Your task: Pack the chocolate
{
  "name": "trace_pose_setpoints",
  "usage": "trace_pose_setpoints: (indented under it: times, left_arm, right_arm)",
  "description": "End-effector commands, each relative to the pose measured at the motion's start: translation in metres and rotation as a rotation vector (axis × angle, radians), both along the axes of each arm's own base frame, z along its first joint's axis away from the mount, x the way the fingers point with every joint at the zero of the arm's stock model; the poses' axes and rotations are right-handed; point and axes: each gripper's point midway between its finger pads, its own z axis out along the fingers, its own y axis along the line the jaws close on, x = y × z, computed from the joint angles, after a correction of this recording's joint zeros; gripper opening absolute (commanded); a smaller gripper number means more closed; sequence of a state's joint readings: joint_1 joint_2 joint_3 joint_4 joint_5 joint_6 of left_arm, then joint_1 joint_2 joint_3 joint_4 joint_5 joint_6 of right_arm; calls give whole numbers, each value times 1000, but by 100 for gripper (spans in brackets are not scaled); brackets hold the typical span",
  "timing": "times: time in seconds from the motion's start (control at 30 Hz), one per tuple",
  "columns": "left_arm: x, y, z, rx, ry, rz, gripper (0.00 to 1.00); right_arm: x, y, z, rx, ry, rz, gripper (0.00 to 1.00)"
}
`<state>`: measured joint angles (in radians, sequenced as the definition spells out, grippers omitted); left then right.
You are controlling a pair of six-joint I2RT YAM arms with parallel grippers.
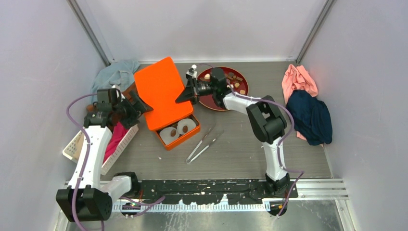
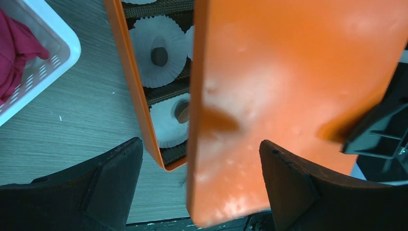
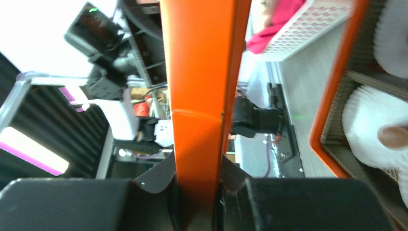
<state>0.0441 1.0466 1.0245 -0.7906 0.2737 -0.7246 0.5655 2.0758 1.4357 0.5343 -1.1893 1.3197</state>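
An orange lid (image 1: 161,91) hangs tilted over the back of the open orange box (image 1: 179,140). My right gripper (image 1: 191,91) is shut on the lid's right edge; in the right wrist view the lid (image 3: 202,86) is pinched between the jaws of that gripper (image 3: 199,192). My left gripper (image 1: 139,105) stands open at the lid's left edge, and its fingers (image 2: 110,178) straddle the lid's corner (image 2: 288,96) without touching it. Two white paper cups in the box each hold a chocolate (image 1: 173,132) (image 2: 159,57) (image 3: 392,137). More chocolate (image 1: 236,82) lies on the red plate (image 1: 216,103).
Metal tweezers (image 1: 202,144) lie on the table in front of the box. A white basket (image 1: 77,147) with a pink cloth sits at the left, near the left arm. A blue cloth (image 1: 115,72) lies at the back left, pink and navy cloths (image 1: 308,106) at the right.
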Motion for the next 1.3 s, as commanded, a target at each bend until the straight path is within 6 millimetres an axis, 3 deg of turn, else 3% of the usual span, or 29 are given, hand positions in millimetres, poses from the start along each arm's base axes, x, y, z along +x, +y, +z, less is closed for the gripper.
trace_pose_setpoints:
  times: [0.0, 0.73, 1.27]
  left_arm:
    - [1, 0, 7, -2, -39, -15, 91]
    - [14, -3, -39, -54, 41, -1, 91]
    - [27, -7, -73, -90, 92, -9, 90]
  right_arm:
    - [-25, -11, 62, 257, -39, 152, 1]
    - [-13, 3, -32, 152, 108, 165, 1]
    - [-2, 3, -57, 133, 158, 133, 1]
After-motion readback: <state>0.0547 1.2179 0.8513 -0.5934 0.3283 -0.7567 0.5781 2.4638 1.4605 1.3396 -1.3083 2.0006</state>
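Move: The lid, still pinched in the right hand, has its middle about 8 cm left and 3 cm ahead of that hand, roughly level with it. The box lies below it, 8 cm to the right hand's left, 2 cm ahead and some 15 cm down. From the open left hand, the lid's middle is 7 cm right, 4 cm ahead and about 3 cm lower. The basket stands 24 cm left of the left hand and 8 cm back. The right fingers keep their pinch on the lid's right edge: after a slight rise they lower it towards the box, ending about 8 cm down, rolling it some 15 degrees so its far end dips and turning it a little counter-clockwise. The open left hand sinks about 8 cm beside them, tipping further down, keeping close to the lid's left edge without a grip; touch can't be seen. ##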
